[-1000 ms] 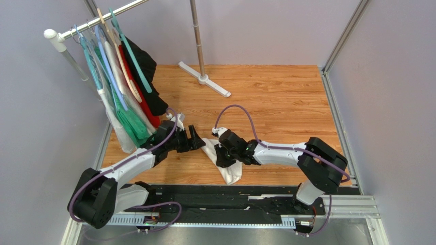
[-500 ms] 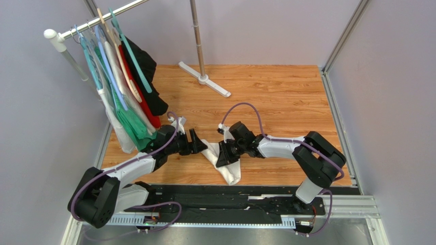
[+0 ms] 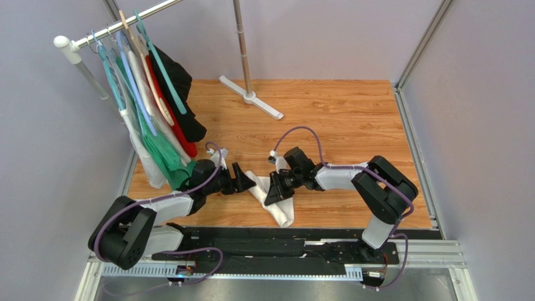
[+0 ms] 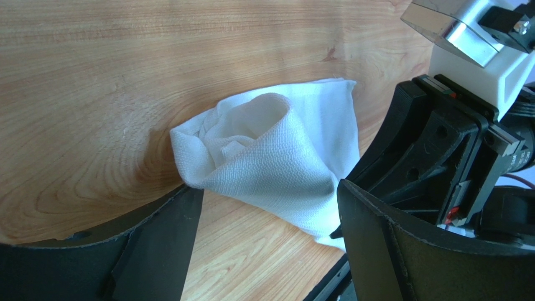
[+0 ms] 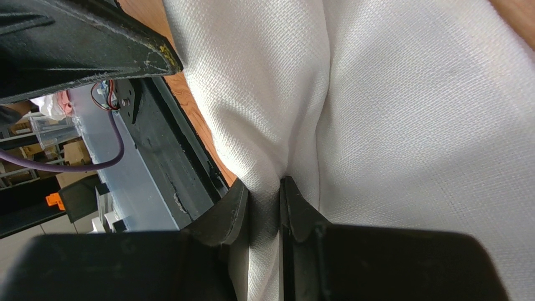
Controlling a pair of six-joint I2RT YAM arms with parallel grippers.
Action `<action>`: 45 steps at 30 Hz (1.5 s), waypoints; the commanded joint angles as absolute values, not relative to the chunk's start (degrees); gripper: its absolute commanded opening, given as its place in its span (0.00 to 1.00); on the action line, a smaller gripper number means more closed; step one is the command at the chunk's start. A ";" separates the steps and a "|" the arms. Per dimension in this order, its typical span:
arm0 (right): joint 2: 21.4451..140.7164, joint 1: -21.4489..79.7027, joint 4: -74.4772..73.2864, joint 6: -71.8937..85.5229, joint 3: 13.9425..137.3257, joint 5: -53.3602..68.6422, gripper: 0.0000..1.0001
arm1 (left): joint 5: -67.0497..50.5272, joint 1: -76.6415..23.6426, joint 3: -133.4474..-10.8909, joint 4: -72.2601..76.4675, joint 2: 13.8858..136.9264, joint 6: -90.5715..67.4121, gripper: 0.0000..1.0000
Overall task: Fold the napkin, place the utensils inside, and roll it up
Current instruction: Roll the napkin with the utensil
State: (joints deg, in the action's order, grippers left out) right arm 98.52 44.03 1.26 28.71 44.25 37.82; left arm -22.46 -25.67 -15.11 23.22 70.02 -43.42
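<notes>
The white napkin [image 3: 280, 209] lies bunched in a loose fold on the wooden table [image 3: 339, 125], near the front edge. My right gripper [image 3: 274, 192] is shut on a pinched ridge of the cloth [image 5: 408, 125], and its jaws [image 5: 264, 191] squeeze a fold between them. Just left of the bundle, my left gripper [image 3: 247, 183] is open. Its dark fingers [image 4: 157, 244] straddle the near corner of the napkin [image 4: 270, 150] without touching it, and bare wood shows between them. The utensils are out of view.
A clothes rack [image 3: 125, 19] with hanging garments [image 3: 157, 119] stands at the far left, close to the left arm. The rack's pole and white foot [image 3: 251, 97] stand at the back. A black rail [image 3: 282, 244] borders the table's near edge.
The left gripper has dropped toward the near edge and closed in on the napkin's left end. The right arm's wrist has swung farther back while still gripping the cloth. The napkin has barely shifted.
</notes>
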 commanded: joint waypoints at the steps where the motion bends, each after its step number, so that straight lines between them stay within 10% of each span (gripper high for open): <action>1: 100.28 43.16 0.88 29.09 45.26 38.93 0.00 | -24.87 -25.49 -12.05 33.20 70.23 -44.91 0.87; 31: 102.04 40.52 1.32 29.53 43.95 40.52 0.00 | -25.31 -25.49 -6.77 59.14 86.21 -49.22 0.81; 45: 101.78 40.61 0.26 28.30 44.21 39.29 0.00 | -24.44 -26.46 -6.85 74.10 102.13 -51.77 0.53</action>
State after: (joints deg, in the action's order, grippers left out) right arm 101.08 40.77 1.91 29.74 44.64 42.50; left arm -26.37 -25.89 -7.27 74.87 100.66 -52.53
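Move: The napkin roll's far end lies just off the left fingertips, about 1 cm ahead, 3 cm to the right and 3 cm below. From that hand, the right gripper's pinch on the roll is some 7 cm back and 6 cm right, and the roll's near end about 12 cm back and 11 cm right. From the right hand the far end is roughly 7 cm ahead, 5 cm left and a touch higher. Draw the left gripper back about 2 cm with its fingers wide, then bring it forward again, down and to the right, some 2.5 cm lower, so that the fingers straddle the roll's far end. Roll the wrist about 10 degrees, left side sinking, and close the fingers roughly a third, until one pad meets the cloth. Keep the right gripper's pinch on the roll almost still. ##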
